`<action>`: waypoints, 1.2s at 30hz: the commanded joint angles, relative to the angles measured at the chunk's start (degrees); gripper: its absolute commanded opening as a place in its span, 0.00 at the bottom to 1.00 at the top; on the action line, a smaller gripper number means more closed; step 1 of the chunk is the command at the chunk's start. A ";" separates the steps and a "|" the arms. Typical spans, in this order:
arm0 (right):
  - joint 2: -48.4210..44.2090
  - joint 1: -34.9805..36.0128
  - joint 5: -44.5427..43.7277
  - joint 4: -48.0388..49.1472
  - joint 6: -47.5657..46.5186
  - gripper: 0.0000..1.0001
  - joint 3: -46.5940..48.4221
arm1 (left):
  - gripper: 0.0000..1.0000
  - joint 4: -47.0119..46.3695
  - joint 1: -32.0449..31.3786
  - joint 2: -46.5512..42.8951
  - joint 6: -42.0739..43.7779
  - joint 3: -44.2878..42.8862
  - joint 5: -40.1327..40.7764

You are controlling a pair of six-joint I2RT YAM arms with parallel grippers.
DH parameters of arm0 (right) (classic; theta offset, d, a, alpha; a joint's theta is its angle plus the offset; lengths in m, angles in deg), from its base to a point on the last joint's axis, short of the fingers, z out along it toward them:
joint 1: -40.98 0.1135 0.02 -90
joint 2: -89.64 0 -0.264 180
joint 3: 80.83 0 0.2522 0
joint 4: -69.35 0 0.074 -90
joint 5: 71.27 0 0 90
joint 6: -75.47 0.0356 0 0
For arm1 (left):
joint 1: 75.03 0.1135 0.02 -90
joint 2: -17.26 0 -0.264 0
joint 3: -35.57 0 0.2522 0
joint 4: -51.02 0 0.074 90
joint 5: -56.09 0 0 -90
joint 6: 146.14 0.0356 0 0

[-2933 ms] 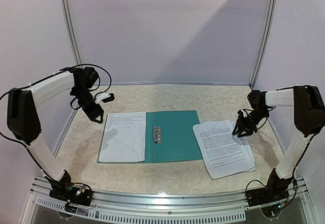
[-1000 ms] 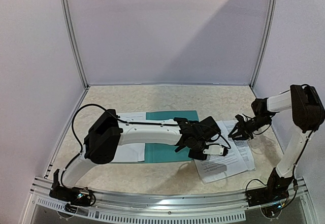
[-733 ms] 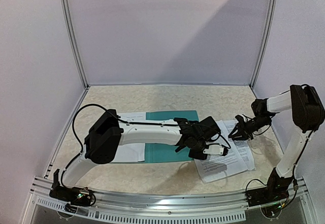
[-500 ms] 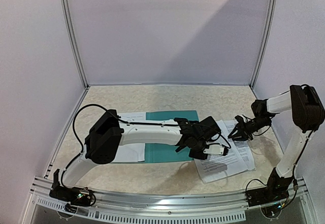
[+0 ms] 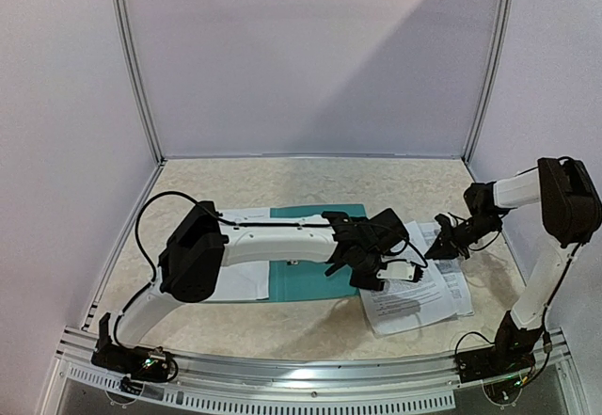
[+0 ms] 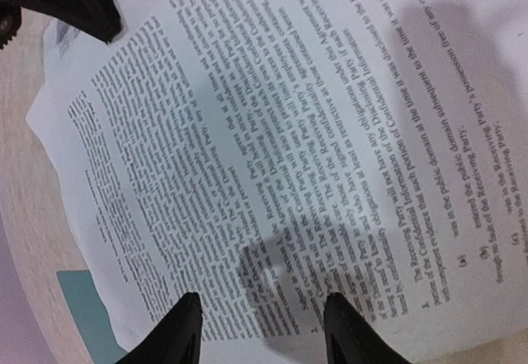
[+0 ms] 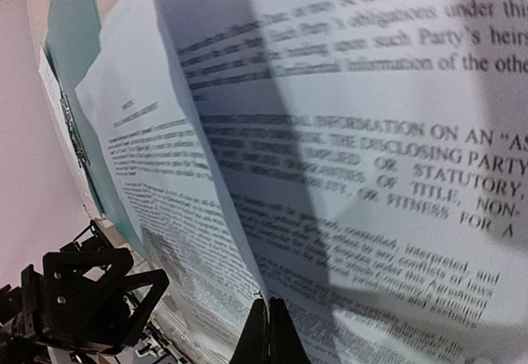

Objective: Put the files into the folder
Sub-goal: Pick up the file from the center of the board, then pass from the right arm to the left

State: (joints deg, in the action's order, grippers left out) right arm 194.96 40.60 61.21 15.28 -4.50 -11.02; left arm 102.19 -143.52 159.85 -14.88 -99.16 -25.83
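The files (image 5: 419, 297) are a loose stack of printed white sheets lying right of the teal folder (image 5: 306, 281), which is open flat with another sheet (image 5: 230, 279) on its left flap. My left gripper (image 5: 395, 266) reaches across the folder and hovers open over the files' text (image 6: 272, 158), fingertips (image 6: 188, 331) apart and holding nothing. My right gripper (image 5: 435, 249) is at the stack's far right edge. In the right wrist view its jaws (image 7: 269, 302) are shut on the edge of the top sheet (image 7: 355, 133), which curls upward. The folder's clip is partly hidden under my left arm.
The beige table (image 5: 282, 180) is enclosed by white walls and metal posts (image 5: 132, 67). A folder corner (image 6: 82, 298) shows beside the files in the left wrist view. The left gripper (image 7: 91, 294) appears dark at the lower left of the right wrist view.
The right gripper has shut on the top sheet's edge and raised it slightly. The left gripper has come down and swung far across to the files.
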 commanded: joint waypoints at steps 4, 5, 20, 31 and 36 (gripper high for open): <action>-13.43 8.68 -8.11 -12.44 -1.26 0.00 11.12 | 0.66 15.06 4.46 -13.97 -3.18 -5.36 -6.64; -15.08 10.66 -9.53 -14.64 -1.84 0.00 13.52 | 0.68 16.75 4.93 -16.87 -2.99 -4.75 -6.86; -26.58 48.40 -32.15 -26.27 -2.39 0.00 47.09 | 0.86 37.07 23.51 -49.22 6.60 2.79 -25.06; -17.50 63.03 -36.48 -25.92 -4.93 0.00 61.35 | 0.93 38.04 19.09 -51.74 3.63 -0.74 -28.86; -17.34 63.39 -34.64 -25.93 -5.60 0.00 61.19 | 0.93 36.04 19.09 -53.01 1.85 0.41 -25.43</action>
State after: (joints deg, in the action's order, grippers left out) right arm 177.60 103.54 26.39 -10.34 -8.85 49.13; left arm 139.15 -124.15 108.61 -11.14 -98.89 -53.35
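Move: The right fingers are already shut on the far right edge of the top file; its middle lies about 5 cm to the left and 8 cm back. The green folder is 35 cm to their left, level with them in reach, and the remaining files' middle is about 5 cm back. From the left hand, the top file's middle is roughly 7 cm to the right and 2 cm below; the folder is about 22 cm left and 9 cm farther out. The right hand lifts the pinched file some 38 cm, also left and back; the left rises leftward, opening. ##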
